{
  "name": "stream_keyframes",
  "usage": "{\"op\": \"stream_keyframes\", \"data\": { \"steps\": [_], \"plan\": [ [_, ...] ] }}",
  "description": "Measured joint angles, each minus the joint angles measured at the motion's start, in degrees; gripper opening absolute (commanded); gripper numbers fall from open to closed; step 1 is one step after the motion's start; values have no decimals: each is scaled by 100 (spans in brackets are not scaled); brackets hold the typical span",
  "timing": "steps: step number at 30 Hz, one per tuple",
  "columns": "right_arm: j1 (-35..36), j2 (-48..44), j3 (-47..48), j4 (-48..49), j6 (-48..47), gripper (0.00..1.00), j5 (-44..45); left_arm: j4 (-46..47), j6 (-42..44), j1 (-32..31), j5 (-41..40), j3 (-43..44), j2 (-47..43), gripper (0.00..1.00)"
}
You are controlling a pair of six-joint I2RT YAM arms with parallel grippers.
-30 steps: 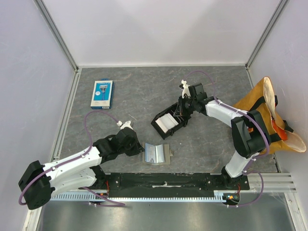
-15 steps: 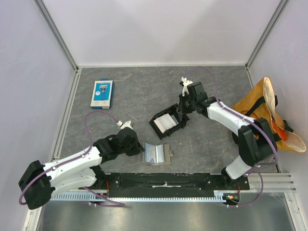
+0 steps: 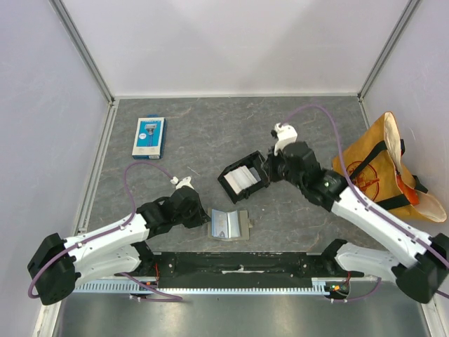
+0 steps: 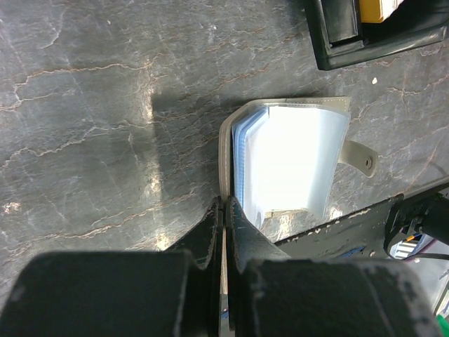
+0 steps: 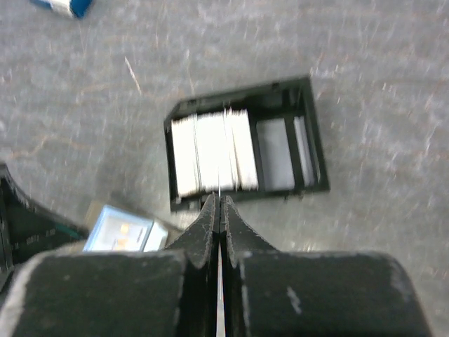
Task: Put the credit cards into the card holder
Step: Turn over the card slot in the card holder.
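Observation:
The grey-tan card holder [image 3: 229, 224] lies open near the front edge, its clear pockets [image 4: 295, 158] facing up. My left gripper [image 3: 205, 219] is shut on the holder's left cover edge [image 4: 224, 184]. Several white credit cards [image 5: 210, 160] stand in a black tray [image 3: 224, 180] at mid-table. My right gripper [image 3: 271, 168] hovers just right of the tray, shut on one thin credit card [image 5: 219, 191] seen edge-on between the fingertips. In the right wrist view the tray [image 5: 169, 165] lies beyond the jaws and the holder [image 5: 123, 230] shows at lower left.
A blue-and-white retail pack [image 3: 148, 137] lies at the back left. An orange bag [image 3: 379, 165] with black straps sits against the right wall. The tray's corner [image 4: 351, 38] is close beyond the holder. Aluminium rails edge the table.
The right gripper closed on a card at the tray, and the right arm swung its elbow out to the right while the wrist lifted off the tray. The left arm and holder stayed put.

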Motion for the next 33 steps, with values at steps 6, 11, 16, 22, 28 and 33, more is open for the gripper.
{"op": "stream_keyframes", "data": {
  "steps": [6, 11, 16, 22, 28, 33],
  "plan": [
    [905, -883, -1060, -651, 734, 0, 719, 0, 0, 0, 0, 0, 7, 2],
    [1401, -1054, -1679, -1027, 1360, 0, 1158, 2, 0, 0, 0, 0, 7, 2],
    [1878, -573, -1858, -984, 1788, 0, 1582, 2, 0, 0, 2, 0, 7, 2],
    [1985, 4, -2076, -756, 1991, 0, 1700, 2, 0, 0, 2, -2, -28, 2],
    [1989, 181, -2129, -551, 2055, 2, 1674, 9, 0, 0, 2, -24, -61, 2],
    [1998, 188, -2149, -444, 2063, 6, 1565, 22, 0, 0, 2, -81, -111, 2]
  ]
}}
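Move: The right hand, already gripping a dark card, is high over the table: the open card holder lies about 12 cm back, 12 cm to its left and some 20 cm below. The black card box is nearer, roughly 4 cm ahead and 6 cm to the left, about 18 cm down. The left hand still pinches the holder's left cover; the holder's middle is some 7 cm to its right, about 1 cm back and 4 cm lower. Down and back sweeps the right hand with the dark card, away from the card box and towards the table beside the card holder: fast backward about 10 cm while sinking, then almost straight down, nearly 17 cm lower in all, before it stops. The wrist tips the fingers some 20 degrees steeper; they keep the card, the grip slackening at the end. The left hand keeps its pinch on the holder. ##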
